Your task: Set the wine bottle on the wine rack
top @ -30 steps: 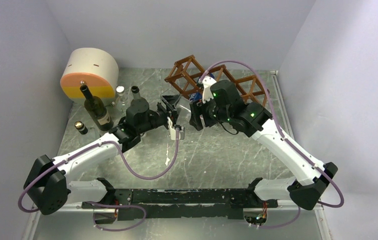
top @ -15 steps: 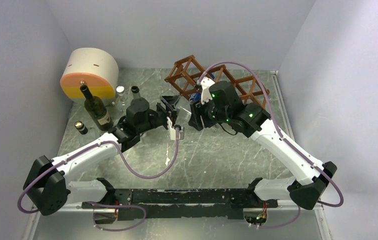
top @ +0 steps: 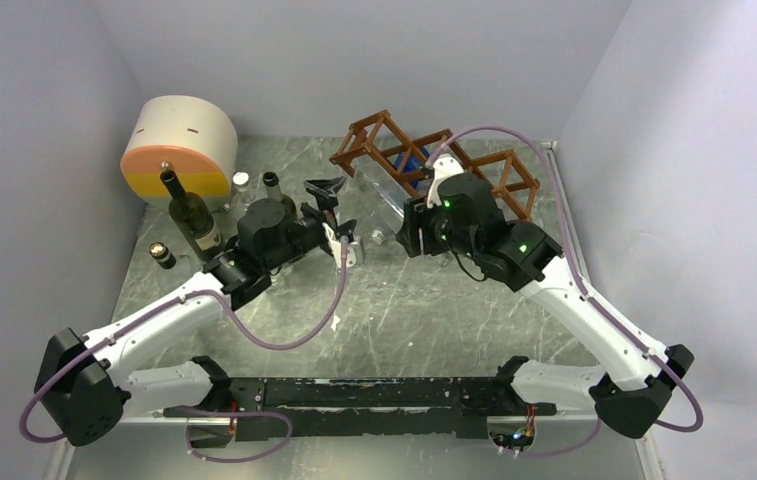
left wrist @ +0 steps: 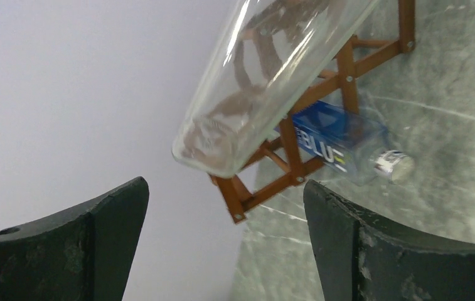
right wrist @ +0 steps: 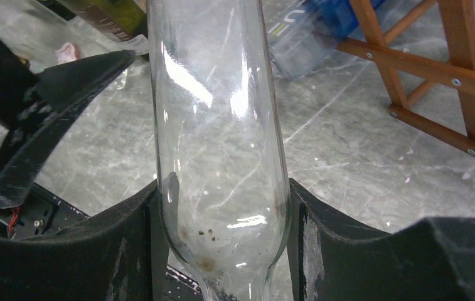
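Observation:
The wine bottle point(top: 382, 203) is clear, empty glass, held off the table by its shoulder in my right gripper point(top: 416, 228). In the right wrist view the jaws point(right wrist: 222, 232) press both sides of the bottle point(right wrist: 216, 125). It points up and left, toward the left end of the reddish-brown wine rack point(top: 454, 165). My left gripper point(top: 332, 205) stands open just left of the bottle, holding nothing. In the left wrist view the bottle's end point(left wrist: 266, 75) hangs above the open gripper point(left wrist: 225, 219), in front of the rack point(left wrist: 347, 69).
A blue-labelled clear bottle point(left wrist: 341, 141) lies on the table at the rack's foot. A dark green bottle point(top: 192, 215) stands upright at the left, with small bottles point(top: 242, 185) near it. A beige and orange round box point(top: 179, 145) sits at the back left.
My right gripper has closed on the bottle. My left gripper opened, let go of it and drew back to the left. The right arm carried the bottle slightly right, toward the rack.

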You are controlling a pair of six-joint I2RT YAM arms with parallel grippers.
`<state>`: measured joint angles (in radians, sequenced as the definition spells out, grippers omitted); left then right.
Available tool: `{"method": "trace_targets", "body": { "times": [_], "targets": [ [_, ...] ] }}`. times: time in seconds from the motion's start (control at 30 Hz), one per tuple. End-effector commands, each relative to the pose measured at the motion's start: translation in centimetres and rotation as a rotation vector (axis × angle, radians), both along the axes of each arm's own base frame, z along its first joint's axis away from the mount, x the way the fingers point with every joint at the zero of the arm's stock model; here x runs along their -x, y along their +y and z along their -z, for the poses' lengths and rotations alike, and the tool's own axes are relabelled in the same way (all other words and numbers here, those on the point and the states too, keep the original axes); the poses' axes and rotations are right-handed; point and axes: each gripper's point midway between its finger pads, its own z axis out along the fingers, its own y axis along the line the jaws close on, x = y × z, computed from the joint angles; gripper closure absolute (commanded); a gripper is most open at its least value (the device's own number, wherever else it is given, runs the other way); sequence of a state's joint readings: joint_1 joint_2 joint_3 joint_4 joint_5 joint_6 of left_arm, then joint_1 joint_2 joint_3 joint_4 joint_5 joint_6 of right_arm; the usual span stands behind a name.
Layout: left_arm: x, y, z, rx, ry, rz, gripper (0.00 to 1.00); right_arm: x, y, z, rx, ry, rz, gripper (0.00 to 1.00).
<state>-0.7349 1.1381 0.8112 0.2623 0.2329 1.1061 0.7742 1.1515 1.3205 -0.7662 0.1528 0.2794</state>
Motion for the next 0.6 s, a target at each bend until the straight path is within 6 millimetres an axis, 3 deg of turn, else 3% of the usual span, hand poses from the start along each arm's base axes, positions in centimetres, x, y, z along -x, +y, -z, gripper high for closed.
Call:
{"method": "trace_targets", "body": {
  "times": [0.0,0.07,0.17,0.27,0.33,0.57],
  "targets": [
    [-0.3,1.2,0.0,0.108,0.214,-0.109,0.04,-0.6,-1.2,-1.3,-0.058,-0.055,0.100,1.00],
    [-0.7,1.6,-0.9,0.212,0.299,-0.176,0.04,-0.1,-1.7,-0.2,-0.047,-0.030,0.116,1.00],
    [-2.1,3.7,-3.2,0.560,0.449,-0.359,0.04,0.7,-2.8,1.5,-0.025,0.007,0.148,1.00],
    [-2.6,4.4,-5.6,0.759,0.608,-0.463,0.04,1.5,-4.3,3.1,0.008,0.054,0.210,1.00],
    [-2.2,3.9,-5.4,0.810,0.750,-0.494,0.04,2.1,-5.7,4.2,0.058,0.102,0.267,1.00],
    [1.3,0.3,-3.5,0.698,1.062,-0.380,0.04,3.0,-8.0,6.4,0.118,0.151,0.373,1.00]
  ]
}}
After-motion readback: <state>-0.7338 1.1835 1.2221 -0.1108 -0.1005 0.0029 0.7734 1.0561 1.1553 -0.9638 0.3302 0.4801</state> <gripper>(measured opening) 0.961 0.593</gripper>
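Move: Some 24 cm ahead of the right hand, 9 cm to its right and 18 cm below lies the middle of the wine rack, for which that hand holds the clear bottle. The blue bottle, lying partly in the rack, is roughly 20 cm ahead of the right hand, straight in line and 24 cm lower. From the empty left hand, the rack is about 19 cm ahead and 21 cm to the right, 19 cm below; a dark bottle stands about 3 cm ahead and 13 cm to that hand's left, 15 cm lower. Drawing down and to the right by about 6 cm each and back some 3 cm, the right hand keeps its grip at the clear bottle's neck end, turning clockwise and tipping down a little. The open, empty left hand eases slightly left and forward, then rises about 7 cm, rolling some 65 degrees counter-clockwise as seen from behind it. ##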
